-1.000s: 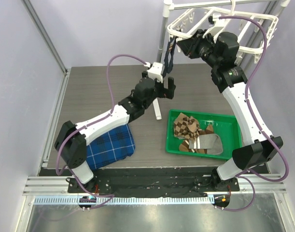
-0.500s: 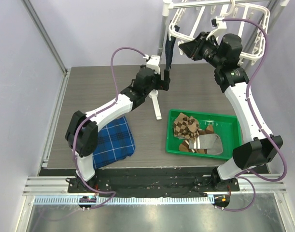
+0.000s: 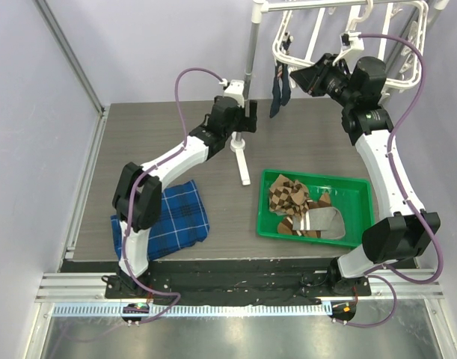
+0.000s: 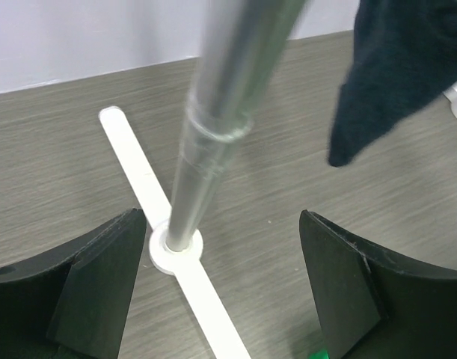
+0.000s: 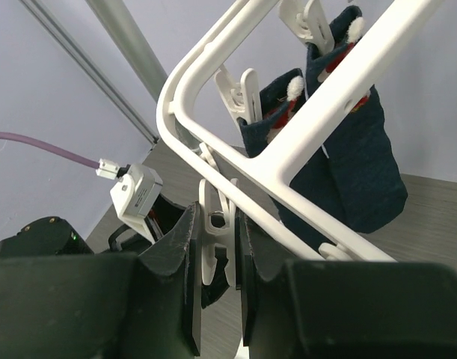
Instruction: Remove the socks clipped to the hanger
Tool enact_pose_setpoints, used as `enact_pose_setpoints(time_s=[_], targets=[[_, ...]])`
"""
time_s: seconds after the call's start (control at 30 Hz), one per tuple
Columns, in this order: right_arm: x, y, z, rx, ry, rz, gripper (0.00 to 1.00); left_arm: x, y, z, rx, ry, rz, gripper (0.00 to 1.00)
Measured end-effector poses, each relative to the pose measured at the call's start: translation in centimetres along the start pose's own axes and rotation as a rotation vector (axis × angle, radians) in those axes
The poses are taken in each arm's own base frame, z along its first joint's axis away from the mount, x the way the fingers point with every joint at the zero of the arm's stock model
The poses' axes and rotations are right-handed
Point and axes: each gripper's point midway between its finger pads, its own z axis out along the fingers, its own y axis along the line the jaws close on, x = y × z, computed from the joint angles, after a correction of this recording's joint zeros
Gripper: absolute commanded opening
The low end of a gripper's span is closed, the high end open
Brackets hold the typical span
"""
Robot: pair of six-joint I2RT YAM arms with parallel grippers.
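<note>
The white hanger (image 3: pixel 340 34) hangs at the top right, and its frame bars (image 5: pixel 288 146) cross the right wrist view. A dark navy sock (image 3: pixel 280 88) dangles from its left corner. Navy sock fabric (image 5: pixel 359 161) also shows clipped behind the bars. My right gripper (image 3: pixel 307 76) (image 5: pixel 217 224) is shut on a white clip (image 5: pixel 211 258) that has no fabric in its mouth. My left gripper (image 3: pixel 247 120) (image 4: pixel 224 284) is open and empty, low beside the metal pole (image 4: pixel 213 142). The navy sock's tip (image 4: pixel 393 82) hangs up and to its right.
The pole stand (image 3: pixel 248 71) has a white cross base (image 3: pixel 241 161) (image 4: pixel 138 172). A green tray (image 3: pixel 363 191) holds brown patterned and grey socks (image 3: pixel 295 206). A folded blue plaid cloth (image 3: pixel 172 221) lies at the front left.
The left gripper has moved away from me up to the pole. The hanger and navy sock have swung right, and the right gripper has moved down and right with them.
</note>
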Motion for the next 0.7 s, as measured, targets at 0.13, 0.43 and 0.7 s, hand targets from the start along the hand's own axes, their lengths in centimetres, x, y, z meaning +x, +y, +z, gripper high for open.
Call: enact_pose_setpoints(time_s=[0.13,0.43,0.7], targets=[[-0.2,0.3,0.0,-0.02,-0.005,-0.002,0.01,-0.6,1.1,0.7,-0.025,-0.011,-0.006,0.85],[-0.5,0.9,-0.1,-0.053,-0.012,-0.005,0.01,-1.5,3.4,2.8,-0.07,-0.024,-0.018,0.83],[-1.2,-0.1,-1.8,-0.041,-0.015,0.0,0.04,-1.6,3.8,3.0,-0.068,-0.01,-0.023,0.83]])
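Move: The nearer navy sock, still clipped on the hanger, hangs roughly 7 cm ahead of the open left hand, 12 cm to its right, its middle some 8 cm higher. The grey upright pole crosses the left hand's height about 4 cm ahead and 2 cm to its right. The right hand already has a clip at the hanger's rim between its fingers; from there that sock's middle is about 8 cm ahead, 1 cm left and 8 cm below. Towards the navy sock the left hand slides level, about 5 cm forward and 2 cm left, turning slightly counter-clockwise and easing to a stop to the left of the pole, fingers still wide open. The right hand keeps its grip at the hanger's rim, lingers almost in place, then draws the hanger a centimetre or two back and to the right. ##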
